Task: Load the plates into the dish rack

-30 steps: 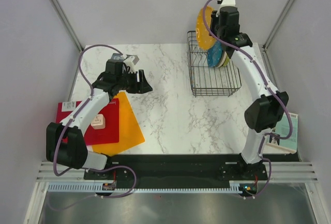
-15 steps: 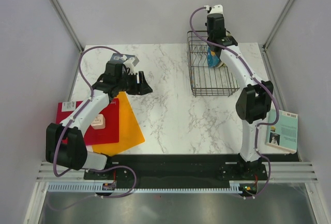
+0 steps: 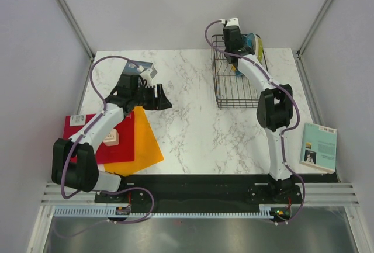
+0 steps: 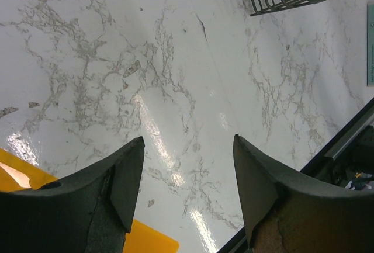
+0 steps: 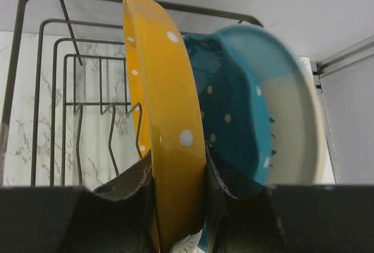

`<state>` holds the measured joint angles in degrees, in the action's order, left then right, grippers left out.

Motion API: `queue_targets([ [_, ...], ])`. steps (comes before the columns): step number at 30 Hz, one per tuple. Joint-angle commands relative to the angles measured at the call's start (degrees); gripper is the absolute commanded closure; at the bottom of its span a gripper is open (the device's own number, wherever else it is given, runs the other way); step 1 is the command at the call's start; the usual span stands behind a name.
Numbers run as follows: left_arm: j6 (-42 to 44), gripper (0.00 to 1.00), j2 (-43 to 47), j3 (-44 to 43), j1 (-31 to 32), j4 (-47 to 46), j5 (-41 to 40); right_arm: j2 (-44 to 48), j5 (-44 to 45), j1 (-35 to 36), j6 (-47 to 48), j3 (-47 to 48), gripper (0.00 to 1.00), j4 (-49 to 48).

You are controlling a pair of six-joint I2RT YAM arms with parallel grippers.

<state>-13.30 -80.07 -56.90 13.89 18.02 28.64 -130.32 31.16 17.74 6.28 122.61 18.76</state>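
Note:
The orange plate (image 5: 166,89) with white dots stands on edge inside the black wire dish rack (image 5: 41,60), and my right gripper (image 5: 178,153) is shut on its rim from above. Just right of it stand the teal dotted plate (image 5: 234,107) and the cream plate with a blue segment (image 5: 295,118). From above, the right gripper (image 3: 232,45) hangs over the far side of the rack (image 3: 234,92), beside the teal plate (image 3: 250,41). My left gripper (image 4: 188,142) (image 3: 162,98) hovers open over bare marble at the left, holding nothing.
A red sheet (image 3: 93,133) and an orange sheet (image 3: 143,142) lie flat at the left front, with a small beige item (image 3: 110,138) on the red one. A book (image 3: 318,148) lies at the right front. A black rail (image 3: 198,186) runs along the near edge.
My right arm has carried the orange plate from above the rack's far edge leftward and down into the rack, beside the teal plate. The left arm has barely moved.

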Motion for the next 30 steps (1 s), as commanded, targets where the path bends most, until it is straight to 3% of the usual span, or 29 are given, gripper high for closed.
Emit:
queue_targets([
  [1,-0.06,0.31,0.45,0.04,-0.27,-1.94,0.01,0.16,1.54,0.02,0.4,3.61,1.0,-6.72],
  [4,-0.58,0.3,-0.17,-0.22,-0.44,-2.02,0.01,-0.11,1.45,-0.07,0.13,2.38,1.0,-6.29],
  [5,-0.67,0.3,-0.35,-0.4,-0.44,-2.02,0.18,0.07,1.36,0.02,0.22,2.11,0.94,-6.28],
  [6,-0.67,0.3,-0.52,-0.75,-0.44,-1.94,0.27,0.5,1.45,0.19,0.39,1.94,0.84,-6.2],
  [7,-0.67,0.3,-0.7,-0.84,-0.44,-1.94,0.36,0.86,1.36,0.19,0.48,1.76,0.65,-6.2],
  [10,-0.67,0.3,-0.96,-1.54,-0.44,-1.94,0.54,3.23,1.36,0.54,1.27,1.32,0.45,-6.28],
  [21,-0.5,0.3,-0.79,-3.39,-0.44,-1.15,0.45,17.88,-2.4,1.42,2.33,-5.44,0.29,-5.85],
  [22,-0.24,0.3,-0.61,-3.65,-0.44,-0.62,0.27,19.56,-3.72,1.51,1.72,-6.67,0.22,-5.41],
  [24,1.16,0.3,0.0,-4.52,-0.44,-0.01,-1.74,24.57,-6.46,1.51,-0.21,-11.23,0.16,-5.14],
  [26,4.22,0.3,0.18,-5.41,-0.44,1.49,-4.03,27.74,-6.72,1.42,-1.71,-15.98,0.02,-3.74],
  [30,10.12,0.27,0.18,-9.7,-0.44,3.51,-8.95,38.9,-5.32,1.42,-4.34,-27.4,0.02,-2.86],
])
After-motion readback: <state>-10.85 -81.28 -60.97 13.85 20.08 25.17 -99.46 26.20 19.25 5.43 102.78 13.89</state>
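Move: The right hand holds the yellow plate upright by its upper rim, over a rack slot whose middle is some 3 cm ahead and 11 cm below. About 8 cm below the hand, the blue plate stands 4 cm right and 3 cm ahead, the cream plate 8 cm right and 3 cm ahead. From the left hand the slot is roughly 32 cm ahead, 38 cm right and 6 cm below. Right hand sinks the yellow plate about 3 cm, opens wide, then rises some 19 cm, drawing back 10. ##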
